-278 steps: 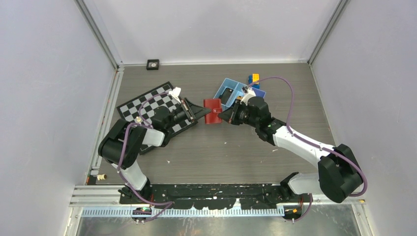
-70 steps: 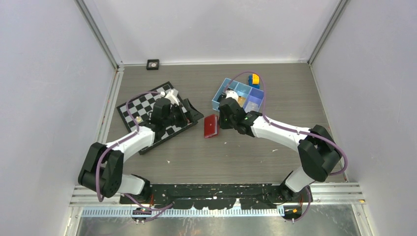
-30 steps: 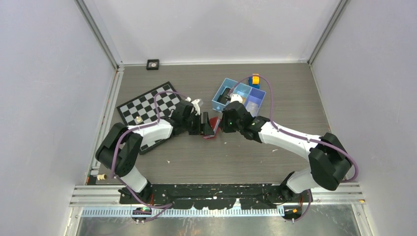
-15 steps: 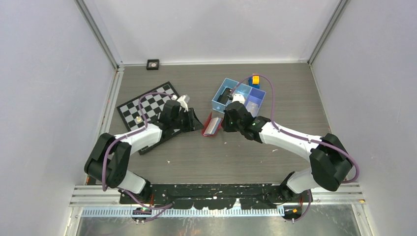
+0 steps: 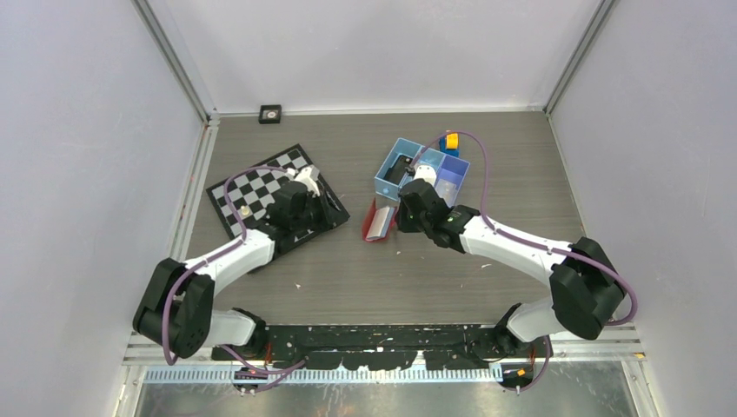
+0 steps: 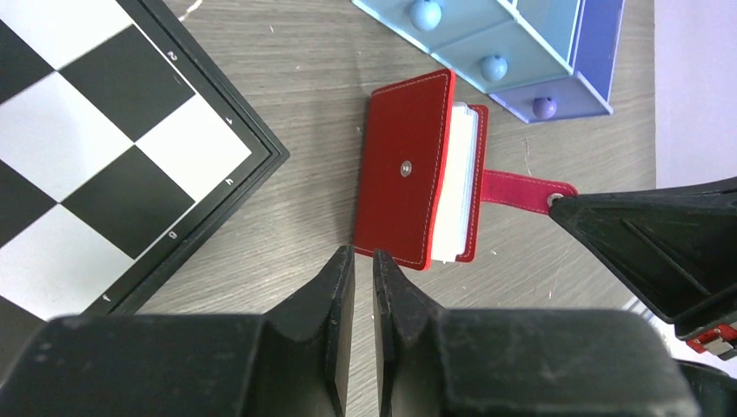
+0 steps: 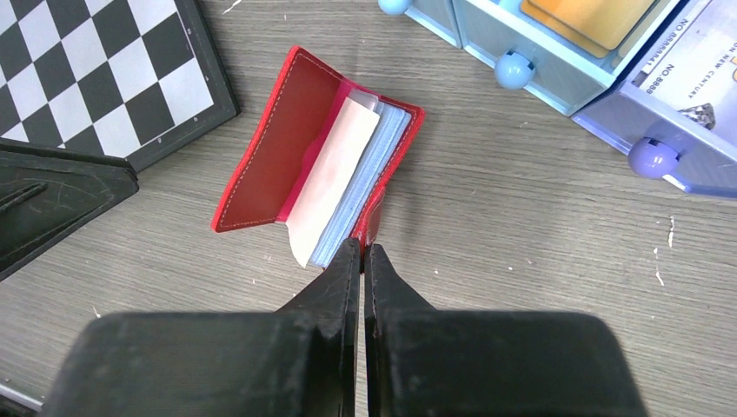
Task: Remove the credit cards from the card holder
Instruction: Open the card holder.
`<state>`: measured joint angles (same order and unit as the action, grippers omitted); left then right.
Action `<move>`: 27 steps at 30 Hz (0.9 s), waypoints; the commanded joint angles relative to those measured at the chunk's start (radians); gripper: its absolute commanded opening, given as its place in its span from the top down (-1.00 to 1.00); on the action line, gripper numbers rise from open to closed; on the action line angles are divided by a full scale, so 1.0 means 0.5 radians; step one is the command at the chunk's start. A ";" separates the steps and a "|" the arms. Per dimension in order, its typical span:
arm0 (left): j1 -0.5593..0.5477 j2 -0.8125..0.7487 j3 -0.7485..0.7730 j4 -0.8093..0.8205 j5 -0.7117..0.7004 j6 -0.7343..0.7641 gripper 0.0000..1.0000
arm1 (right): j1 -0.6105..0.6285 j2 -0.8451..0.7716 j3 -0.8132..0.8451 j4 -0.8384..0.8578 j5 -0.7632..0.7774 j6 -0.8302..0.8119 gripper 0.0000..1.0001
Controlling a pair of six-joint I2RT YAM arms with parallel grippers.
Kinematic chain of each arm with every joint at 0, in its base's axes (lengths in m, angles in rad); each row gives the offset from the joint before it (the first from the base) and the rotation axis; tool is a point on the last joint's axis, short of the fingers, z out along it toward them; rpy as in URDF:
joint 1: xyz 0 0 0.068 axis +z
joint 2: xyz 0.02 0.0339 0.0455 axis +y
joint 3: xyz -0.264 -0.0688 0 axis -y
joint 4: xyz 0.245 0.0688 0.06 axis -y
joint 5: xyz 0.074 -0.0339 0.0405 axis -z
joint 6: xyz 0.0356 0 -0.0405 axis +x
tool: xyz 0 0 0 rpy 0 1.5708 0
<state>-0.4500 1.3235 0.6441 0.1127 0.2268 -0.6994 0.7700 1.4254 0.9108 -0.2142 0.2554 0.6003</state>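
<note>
The red card holder (image 5: 377, 222) is held up above the table between the arms, its front cover (image 7: 278, 156) swung open. Inside, a pale leaf (image 7: 335, 178) lies on a blue-grey stack of pockets (image 7: 369, 187). A grey corner (image 7: 366, 99), which looks like one of the credit cards, pokes out at the far end; the rest are hidden. My right gripper (image 7: 361, 249) is shut on the holder's red snap tab (image 6: 513, 186). My left gripper (image 6: 362, 257) hangs just short of the holder's near corner, its jaws almost together with nothing between them.
A folding chessboard (image 5: 261, 187) lies under the left arm. A blue three-compartment tray (image 5: 423, 169) stands just behind the holder, with knobs on its front (image 7: 513, 68) and an orange-gold flat thing (image 7: 591, 13) in one compartment. A yellow-and-blue block (image 5: 449, 140) sits behind it.
My left gripper has drawn back left from the holder toward the chessboard and closed its jaws. The holder's cover now stands open, showing the pale inside. The right gripper keeps its hold.
</note>
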 commanded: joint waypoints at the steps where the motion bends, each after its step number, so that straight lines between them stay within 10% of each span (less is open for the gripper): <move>1: 0.007 -0.058 0.011 -0.026 -0.139 0.012 0.71 | -0.010 -0.117 0.016 0.048 0.095 0.034 0.99; 12: 0.010 -0.325 -0.119 -0.024 -0.388 -0.015 0.56 | -0.018 -0.120 0.011 0.046 0.095 0.048 0.99; 14: 0.010 -0.404 -0.195 0.078 -0.374 -0.026 0.18 | -0.022 -0.113 0.016 0.048 0.076 0.050 0.99; 16: 0.010 -0.478 -0.272 0.135 -0.479 -0.063 -0.92 | -0.024 -0.111 0.019 0.048 0.071 0.051 0.99; 20: 0.049 -0.561 -0.366 0.023 -0.722 -0.331 -0.99 | -0.031 -0.114 0.013 0.047 0.057 0.051 0.99; 27: 0.055 -0.393 -0.295 0.274 -0.244 -0.140 -0.95 | -0.038 -0.135 -0.013 0.080 -0.034 0.036 0.99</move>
<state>-0.4232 1.0756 0.4297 0.1635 -0.0231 -0.8196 0.7563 1.3991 0.9100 -0.2142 0.2581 0.6067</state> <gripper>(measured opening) 0.980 0.051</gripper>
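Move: The open card holder hangs some 7 cm to the left hand's right, level with it and about 2 cm lower; from the right hand, which already pinches its strap, its middle is roughly 4 cm to the left and 1 cm ahead. The chessboard's middle is about 16 cm left of the left hand, 6 cm ahead and 11 cm below. The blue drawer box lies about 11 cm ahead of the right hand, 6 cm to its right, 9 cm down. Draw the left gripper away from the card holder, about 6 cm to the left towards the chessboard, first with its fingers nearly shut. Partway, open them wide, turning the hand some 15 degrees counter-clockwise and letting it rise a little, then sink back. Keep the right fingers pinched on the strap, lifting about 1 cm early on, then hold still. ##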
